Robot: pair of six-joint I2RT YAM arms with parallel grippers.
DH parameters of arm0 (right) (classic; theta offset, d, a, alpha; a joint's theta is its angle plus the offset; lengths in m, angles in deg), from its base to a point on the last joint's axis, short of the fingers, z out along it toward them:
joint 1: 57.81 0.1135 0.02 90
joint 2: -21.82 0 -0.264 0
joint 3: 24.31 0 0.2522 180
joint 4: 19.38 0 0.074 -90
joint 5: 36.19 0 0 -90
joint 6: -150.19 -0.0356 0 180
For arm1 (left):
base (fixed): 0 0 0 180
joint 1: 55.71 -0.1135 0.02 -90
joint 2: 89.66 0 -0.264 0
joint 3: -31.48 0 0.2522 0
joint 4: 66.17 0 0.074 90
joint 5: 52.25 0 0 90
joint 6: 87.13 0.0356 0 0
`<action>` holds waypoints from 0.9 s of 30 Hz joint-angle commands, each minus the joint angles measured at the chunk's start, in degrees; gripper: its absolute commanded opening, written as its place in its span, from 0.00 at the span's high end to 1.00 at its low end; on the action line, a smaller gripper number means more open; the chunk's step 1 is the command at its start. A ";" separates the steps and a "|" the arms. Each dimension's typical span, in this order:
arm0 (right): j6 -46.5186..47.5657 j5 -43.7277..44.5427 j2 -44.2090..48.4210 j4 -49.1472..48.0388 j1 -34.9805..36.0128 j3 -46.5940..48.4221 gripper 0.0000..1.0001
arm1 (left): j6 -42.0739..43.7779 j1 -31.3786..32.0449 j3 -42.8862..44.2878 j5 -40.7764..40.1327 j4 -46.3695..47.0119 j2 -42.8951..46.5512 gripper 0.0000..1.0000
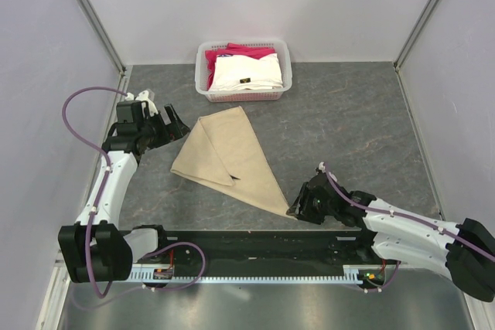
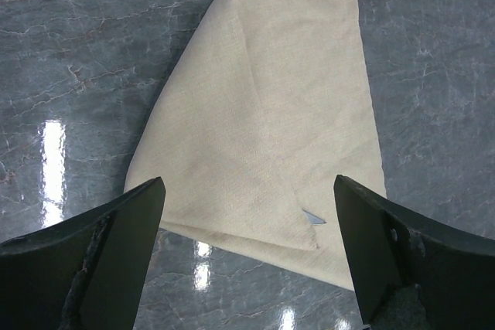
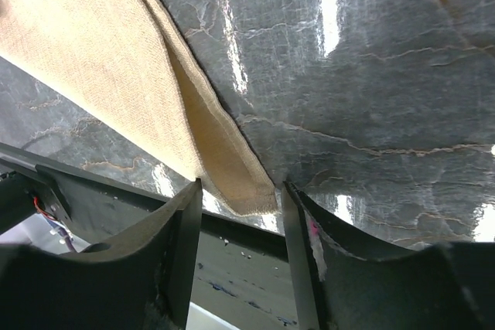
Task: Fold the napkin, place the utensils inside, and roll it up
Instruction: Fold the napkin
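Note:
The tan napkin (image 1: 228, 152) lies folded into a long triangle on the grey table, its narrow tip pointing to the near right. My left gripper (image 1: 176, 125) hovers open at its left edge; in the left wrist view the napkin (image 2: 271, 113) fills the space ahead of the wide-apart left gripper (image 2: 247, 191). My right gripper (image 1: 298, 208) sits low at the near tip. In the right wrist view the napkin's corner (image 3: 240, 183) lies between the jaws of the right gripper (image 3: 238, 187), which stand apart on either side of it. No utensils show in any view.
A white basket (image 1: 244, 96) at the back holds a white folded cloth (image 1: 246, 73) and a pink-red one (image 1: 232, 52). The black base rail (image 1: 255, 245) runs along the near edge, just in front of the napkin's tip. Grey walls close in left, right and back.

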 commanded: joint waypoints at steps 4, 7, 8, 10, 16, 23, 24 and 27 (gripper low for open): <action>-0.04 0.95 -2.49 1.19 0.23 0.20 0.53 | 1.33 -0.23 -0.17 1.55 1.73 1.57 0.03; 0.57 1.21 -2.40 2.50 0.23 0.46 0.58 | 1.33 -0.31 -0.26 1.99 1.91 1.57 0.03; 0.75 2.43 -2.40 2.77 0.23 0.55 0.60 | 1.25 -0.23 -0.26 2.25 1.91 1.57 0.03; 2.32 2.44 -3.01 2.86 0.23 1.25 0.61 | 1.16 -0.31 -0.26 2.34 2.00 1.49 0.03; 7.60 2.44 -7.31 3.65 0.23 4.76 0.61 | 1.07 -0.22 -0.26 2.52 2.09 1.40 0.03; 11.73 3.50 -11.10 5.32 0.23 7.31 0.68 | 0.98 -0.31 -0.35 2.61 2.17 1.48 0.03; 12.35 3.67 -11.45 5.41 0.23 7.66 0.69 | 0.98 -0.23 -0.26 2.61 2.17 1.40 0.03; 13.58 4.02 -12.42 5.41 0.23 8.63 0.74 | 0.98 -0.31 -0.35 2.69 2.09 1.31 0.03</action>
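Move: The napkin's near-right corner lies almost between the right hand's parted fingertips, about 1 cm below the hand. The folded-over flap's tip is roughly 8 cm ahead and 16 cm left of that hand, with the knife blade peeking out about 9 cm ahead and 15 cm left; the table's near edge runs some 4 cm behind it. From the idle left hand, the corner is about 22 cm back, 31 cm right and 15 cm lower. The right hand sinks about 1 cm onto the napkin's near-right corner, easing barely forward, while its fingers narrow from just over half open to about a quarter, squeezing the cloth's edges together between the tips. As they close, the wrist tilts its left side down and turns counter-clockwise, roughly 10 degrees in all, with the fingertips staying down at the corner close to the table. ##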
